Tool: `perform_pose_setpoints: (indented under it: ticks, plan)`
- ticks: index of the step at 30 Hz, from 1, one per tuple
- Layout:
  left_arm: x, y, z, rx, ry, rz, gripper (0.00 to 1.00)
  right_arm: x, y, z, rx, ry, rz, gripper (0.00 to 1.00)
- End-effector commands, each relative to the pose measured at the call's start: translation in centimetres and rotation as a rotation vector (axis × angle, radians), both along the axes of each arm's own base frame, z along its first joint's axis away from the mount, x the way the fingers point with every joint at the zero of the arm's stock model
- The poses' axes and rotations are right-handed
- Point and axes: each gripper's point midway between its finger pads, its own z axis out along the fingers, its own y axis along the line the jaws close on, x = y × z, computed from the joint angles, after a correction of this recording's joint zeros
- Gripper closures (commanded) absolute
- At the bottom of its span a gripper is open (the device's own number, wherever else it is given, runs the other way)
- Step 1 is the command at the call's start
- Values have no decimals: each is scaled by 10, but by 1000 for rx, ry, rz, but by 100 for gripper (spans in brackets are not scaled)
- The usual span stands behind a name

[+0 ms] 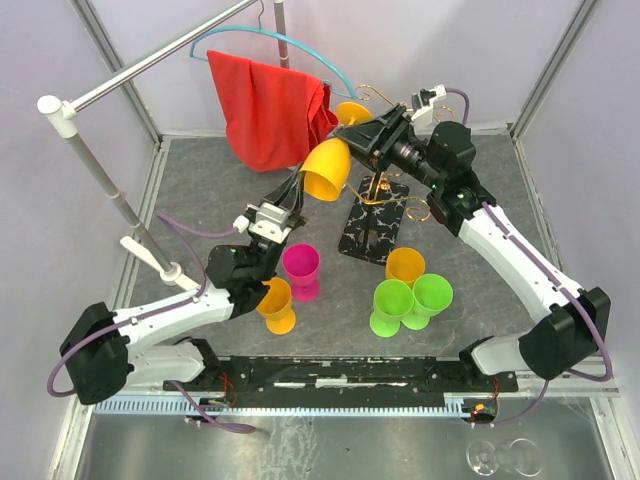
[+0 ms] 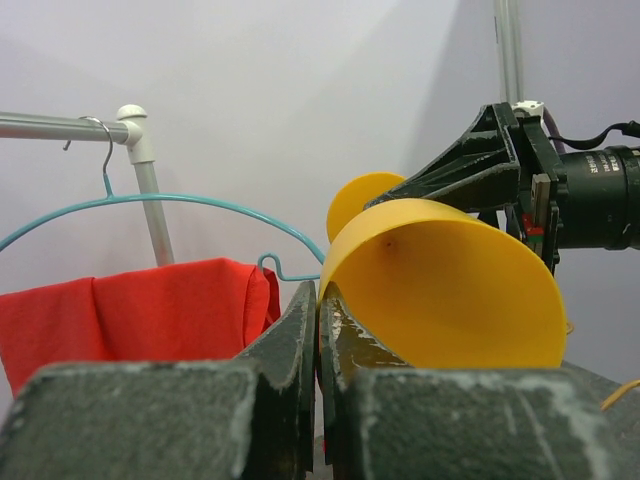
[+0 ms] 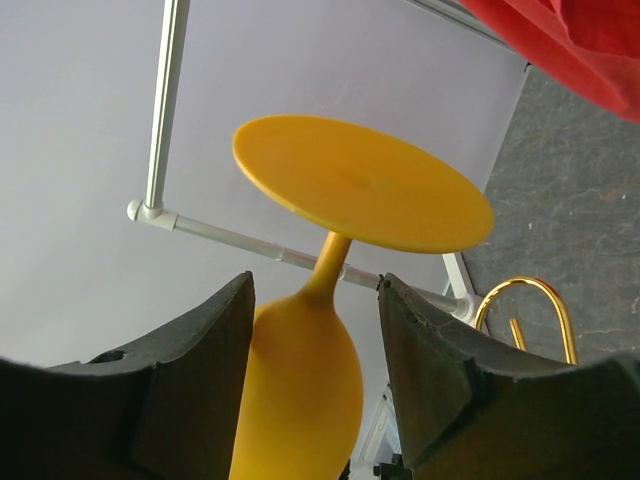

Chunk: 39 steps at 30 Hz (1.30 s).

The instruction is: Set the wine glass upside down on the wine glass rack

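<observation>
A yellow wine glass point(image 1: 325, 170) hangs tilted in the air, foot point(image 1: 352, 112) toward the back. My left gripper point(image 1: 295, 192) is shut on its rim; in the left wrist view the fingers point(image 2: 300, 330) pinch the rim's thin wall point(image 2: 450, 290). My right gripper point(image 1: 362, 130) stands open around the stem and upper bowl point(image 3: 330, 270), with a gap showing on the right side point(image 3: 315, 282). The wine glass rack point(image 1: 378, 190), a gold scroll tree on a black marbled base point(image 1: 372, 238), stands just below and right of the glass. One gold curl point(image 3: 525, 300) shows in the right wrist view.
A red cloth point(image 1: 270, 105) on a blue hanger point(image 1: 300, 45) hangs from a pole just left of the glass. On the table stand a pink cup point(image 1: 300, 265), two orange cups point(image 1: 278, 305) point(image 1: 405, 265) and two green cups point(image 1: 393, 305) point(image 1: 432, 295).
</observation>
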Motion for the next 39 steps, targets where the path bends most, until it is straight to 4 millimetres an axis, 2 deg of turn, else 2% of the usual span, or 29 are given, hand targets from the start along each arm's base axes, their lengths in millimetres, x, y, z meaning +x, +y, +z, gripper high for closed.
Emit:
perform_pose_setpoints:
  ticks: [1, 5, 11, 16, 18, 20, 24, 26, 28, 30, 33, 39]
  plan:
    - [-7, 6, 16, -56, -60, 10, 97, -12, 8, 31, 44, -82, 39, 42]
    - [-6, 5, 15, -66, -57, 6, 97, -13, 12, 28, 39, -82, 52, 53]
    - [-3, 6, 11, -69, -45, 22, 97, -14, 15, 23, 13, -82, 63, 81]
    - [-3, 5, 8, -57, -36, 19, 95, -12, 14, 19, -27, -93, 53, 98]
    - [-3, 4, 6, -47, -31, 16, 90, -11, 13, 18, -55, -105, 44, 99]
    - [-4, 4, 2, -33, -20, 10, 80, -8, 11, 15, -92, -116, 25, 99]
    - [-6, 4, -11, -5, 29, -8, 51, -1, 5, 13, -190, -155, -25, 99]
    - [-5, 4, -19, 26, 62, -15, 40, 3, 0, 19, -240, -186, -51, 99]
    - [-5, 2, -30, 60, 97, -22, 34, 7, -4, 37, -296, -249, -81, 99]
    - [-5, 1, -40, 89, 132, -28, 29, 10, -11, 45, -361, -288, -113, 99]
    - [-6, 1, -56, 130, 185, -39, 25, 19, -33, 49, -507, -325, -209, 99]
    - [-7, -6, -84, 266, 354, -78, 16, 35, -101, 50, -769, -356, -425, 99]
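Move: The orange wine glass's stem already stands between the right hand's open fingers, about 1 cm ahead and 1 cm to the left, level. From that hand the rack's middle is roughly 5 cm ahead, 8 cm right and 20 cm below; the red towel is some 15 cm ahead, 17 cm left and 12 cm below. The left hand pinches the glass's rim, with the stem about 8 cm ahead, 8 cm right and 2 cm above. Right pinches the stem, left opens off the rim, sinking; right rises 5 cm rightward, turning some 35 degrees. ##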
